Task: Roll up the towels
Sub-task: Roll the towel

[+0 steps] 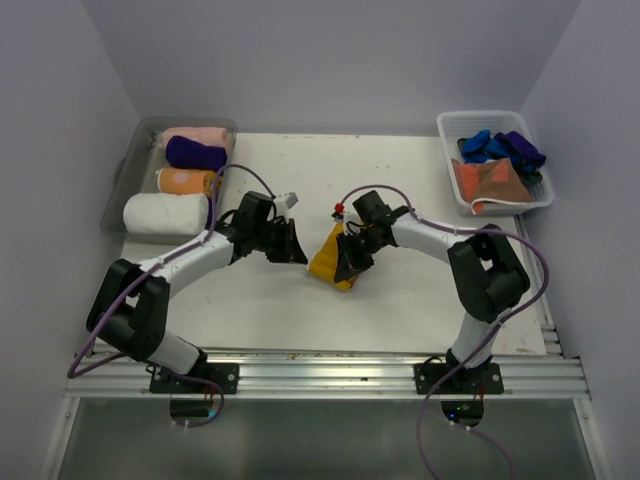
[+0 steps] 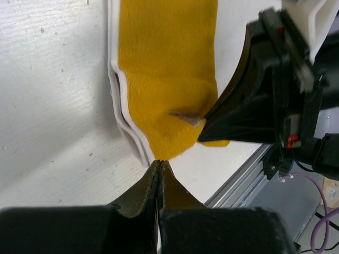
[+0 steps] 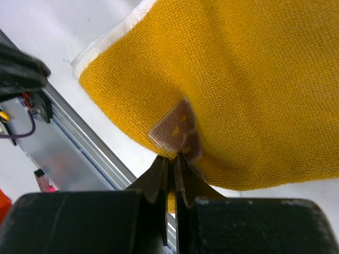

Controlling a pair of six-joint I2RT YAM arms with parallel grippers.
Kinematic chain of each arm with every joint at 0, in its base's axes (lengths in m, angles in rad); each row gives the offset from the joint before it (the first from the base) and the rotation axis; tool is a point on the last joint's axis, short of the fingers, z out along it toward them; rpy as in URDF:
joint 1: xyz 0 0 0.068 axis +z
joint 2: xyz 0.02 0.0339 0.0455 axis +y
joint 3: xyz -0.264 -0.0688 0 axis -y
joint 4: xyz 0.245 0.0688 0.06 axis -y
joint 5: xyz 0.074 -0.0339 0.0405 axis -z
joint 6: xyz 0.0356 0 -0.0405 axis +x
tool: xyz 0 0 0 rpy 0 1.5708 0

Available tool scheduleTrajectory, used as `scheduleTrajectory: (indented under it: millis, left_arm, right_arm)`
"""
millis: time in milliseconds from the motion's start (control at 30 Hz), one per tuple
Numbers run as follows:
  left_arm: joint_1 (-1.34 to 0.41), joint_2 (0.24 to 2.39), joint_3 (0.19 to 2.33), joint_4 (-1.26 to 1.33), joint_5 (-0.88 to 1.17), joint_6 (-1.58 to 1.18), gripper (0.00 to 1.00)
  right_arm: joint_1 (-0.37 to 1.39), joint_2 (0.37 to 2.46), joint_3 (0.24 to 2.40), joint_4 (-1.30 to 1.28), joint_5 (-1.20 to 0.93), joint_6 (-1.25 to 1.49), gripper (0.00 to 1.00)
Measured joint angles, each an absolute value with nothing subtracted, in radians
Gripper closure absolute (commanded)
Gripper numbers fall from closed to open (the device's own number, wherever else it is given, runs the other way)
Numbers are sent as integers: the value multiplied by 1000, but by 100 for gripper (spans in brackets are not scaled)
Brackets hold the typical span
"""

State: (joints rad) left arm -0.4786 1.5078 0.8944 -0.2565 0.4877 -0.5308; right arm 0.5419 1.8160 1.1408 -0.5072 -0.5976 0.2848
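Observation:
A mustard yellow towel (image 1: 333,262) with a white edge lies partly lifted between my two grippers at the table's middle. In the left wrist view one rounded end of the towel (image 2: 164,79) narrows down towards my left gripper (image 2: 159,161), whose jaws are shut on nothing. My right gripper (image 3: 172,156) is shut on the same end of the towel (image 3: 238,79), beside a brown label (image 3: 177,127); yellow cloth shows between its jaws. From above, the left gripper (image 1: 302,257) and the right gripper (image 1: 350,263) stand close together on either side of the towel.
A clear grey tray (image 1: 118,190) at the back left holds rolled pink (image 1: 200,136), purple (image 1: 195,153), orange (image 1: 185,181) and white (image 1: 160,213) towels. A white slotted basket (image 1: 495,119) at the back right holds loose blue (image 1: 490,146), rust-brown (image 1: 503,180) and orange (image 1: 466,180) towels.

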Motion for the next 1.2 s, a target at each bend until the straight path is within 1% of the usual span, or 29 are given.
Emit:
scheduleTrajectory:
  millis: [267, 333, 433, 533, 700, 867, 1100, 1200]
  left_arm:
    - [-478, 1499, 905, -245, 492, -540, 100]
    - [-478, 1546, 929, -228, 525, -538, 100]
    - [-480, 1680, 974, -182, 603, -532, 100]
    - [-484, 1774, 978, -155, 667, -530, 100]
    - [-494, 1826, 978, -144, 730, -524, 100]
    - [-496, 1827, 978, -155, 728, -501, 100]
    - [-496, 1827, 992, -194, 704, -477, 100]
    - [-496, 1827, 1010, -216, 692, -459, 100]
  right_arm:
    - [669, 1739, 1057, -509, -558, 292, 100]
    - [672, 1718, 1043, -513, -552, 293, 100]
    - [667, 1700, 1038, -516, -540, 294, 100]
    - [666, 1685, 1038, -517, -533, 295, 100]
    - [667, 1662, 1038, -516, -525, 295, 100]
    - [643, 1653, 1038, -506, -524, 309, 100]
    - [539, 1657, 1038, -455, -579, 350, 100]
    - [514, 1690, 1045, -437, -605, 360, 100]
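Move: The yellow towel lies slanted between the hands, its near-left white-hemmed corner about 6 cm below the left hand, some 2 cm to its right and 1 cm back. The towel's middle is about 3 cm ahead, 10 cm right and 8 cm below that hand. The right hand already pinches the near edge; from it the towel's middle is about 6 cm straight ahead and 4 cm lower. The towel's near edge, still pinched in the right fingers, is drawn back about 5 cm, then lifted some 2 cm and carried forward over about the same stretch. Meanwhile the left hand, fingers kept shut, rises slightly, then goes right and down about 5 cm, tipping slightly, so its tips come down onto the towel near the hem corner, beside the pinch, and stay there. ##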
